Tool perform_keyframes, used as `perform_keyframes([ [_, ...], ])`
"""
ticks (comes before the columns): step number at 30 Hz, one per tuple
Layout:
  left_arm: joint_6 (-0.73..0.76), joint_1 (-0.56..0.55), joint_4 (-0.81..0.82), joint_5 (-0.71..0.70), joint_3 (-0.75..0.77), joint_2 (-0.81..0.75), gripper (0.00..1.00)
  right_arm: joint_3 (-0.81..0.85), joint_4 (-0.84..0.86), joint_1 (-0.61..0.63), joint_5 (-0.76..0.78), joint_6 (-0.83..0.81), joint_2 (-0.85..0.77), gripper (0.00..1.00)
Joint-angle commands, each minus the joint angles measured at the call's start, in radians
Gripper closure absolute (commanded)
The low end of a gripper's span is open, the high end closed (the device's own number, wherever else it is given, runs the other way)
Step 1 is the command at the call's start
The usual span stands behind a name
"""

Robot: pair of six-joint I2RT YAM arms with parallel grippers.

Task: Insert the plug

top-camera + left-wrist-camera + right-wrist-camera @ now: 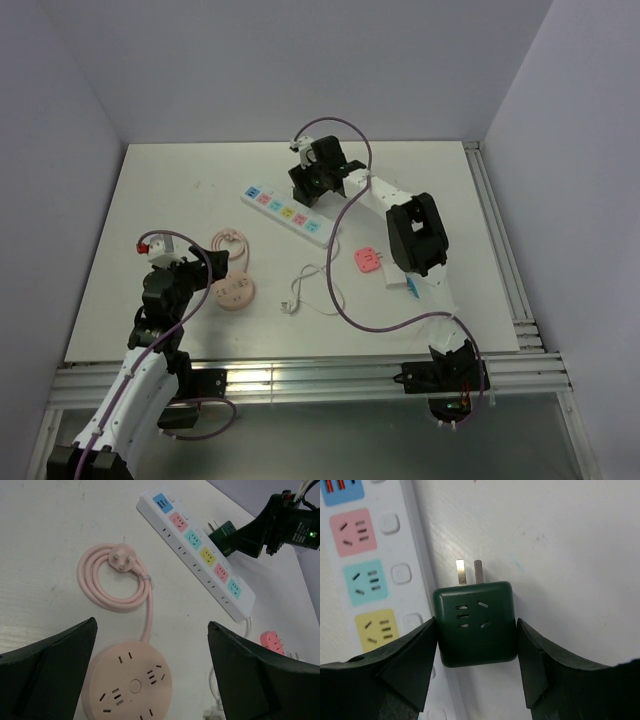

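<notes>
The plug is a dark green cube with two flat prongs. It lies on the table against the right side of the white power strip, prongs pointing away from the wrist. My right gripper is shut on it, one pad on each side. In the top view that gripper is at the far side of the strip. The left wrist view shows the plug beside the strip. My left gripper hangs open above a round pink socket and holds nothing.
The pink socket's coiled cord lies left of the strip. A small pink adapter and a loose white cable are near the middle of the table. Grey walls close in the left, back and right sides.
</notes>
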Motion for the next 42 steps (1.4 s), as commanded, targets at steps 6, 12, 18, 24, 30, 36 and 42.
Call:
perform_keyframes([
  [6, 0.026, -0.001, 0.065, 0.05, 0.034, -0.003, 0.02, -0.238, 0.093, 0.01, 0.028, 0.0, -0.3, 0.67],
  [12, 0.008, -0.002, 0.077, 0.101, 0.053, 0.035, 0.01, -0.522, 0.209, 0.073, 0.108, -0.022, -0.533, 0.67],
  [18, -0.14, -0.004, 0.098, 0.246, 0.14, 0.147, 0.0, -0.73, 0.267, 0.111, 0.049, 0.009, -0.729, 0.66],
  [24, -0.211, -0.004, 0.083, 0.228, 0.192, 0.137, 0.01, -0.992, 0.459, 0.214, 0.258, -0.005, -0.913, 0.65],
  [30, -0.322, -0.002, 0.12, 0.323, 0.243, 0.164, 0.01, -1.134, 0.64, 0.329, 0.383, 0.0, -0.97, 0.68],
  [36, -0.363, -0.004, 0.056, 0.449, 0.346, 0.294, 0.01, -1.209, 0.723, 0.412, 0.435, 0.003, -1.032, 0.69],
  [42, -0.34, -0.023, 0.068, 0.538, 0.384, 0.429, 0.01, -1.197, 0.677, 0.441, 0.432, 0.014, -1.035, 0.69],
])
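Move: The right fingers already grip the green adapter; the white plug lies about 29 cm back and 4 cm left of that hand, roughly level with it. The power strip's middle is some 6 cm back and 4 cm left of the right hand, the pink adapter 17 cm back and 14 cm right. From the open left hand, the green adapter is about 19 cm ahead, 20 cm right and 6 cm lower. Right keeps gripping the green adapter, carrying it about 24 cm back and up; open left rises rightward towards it. ##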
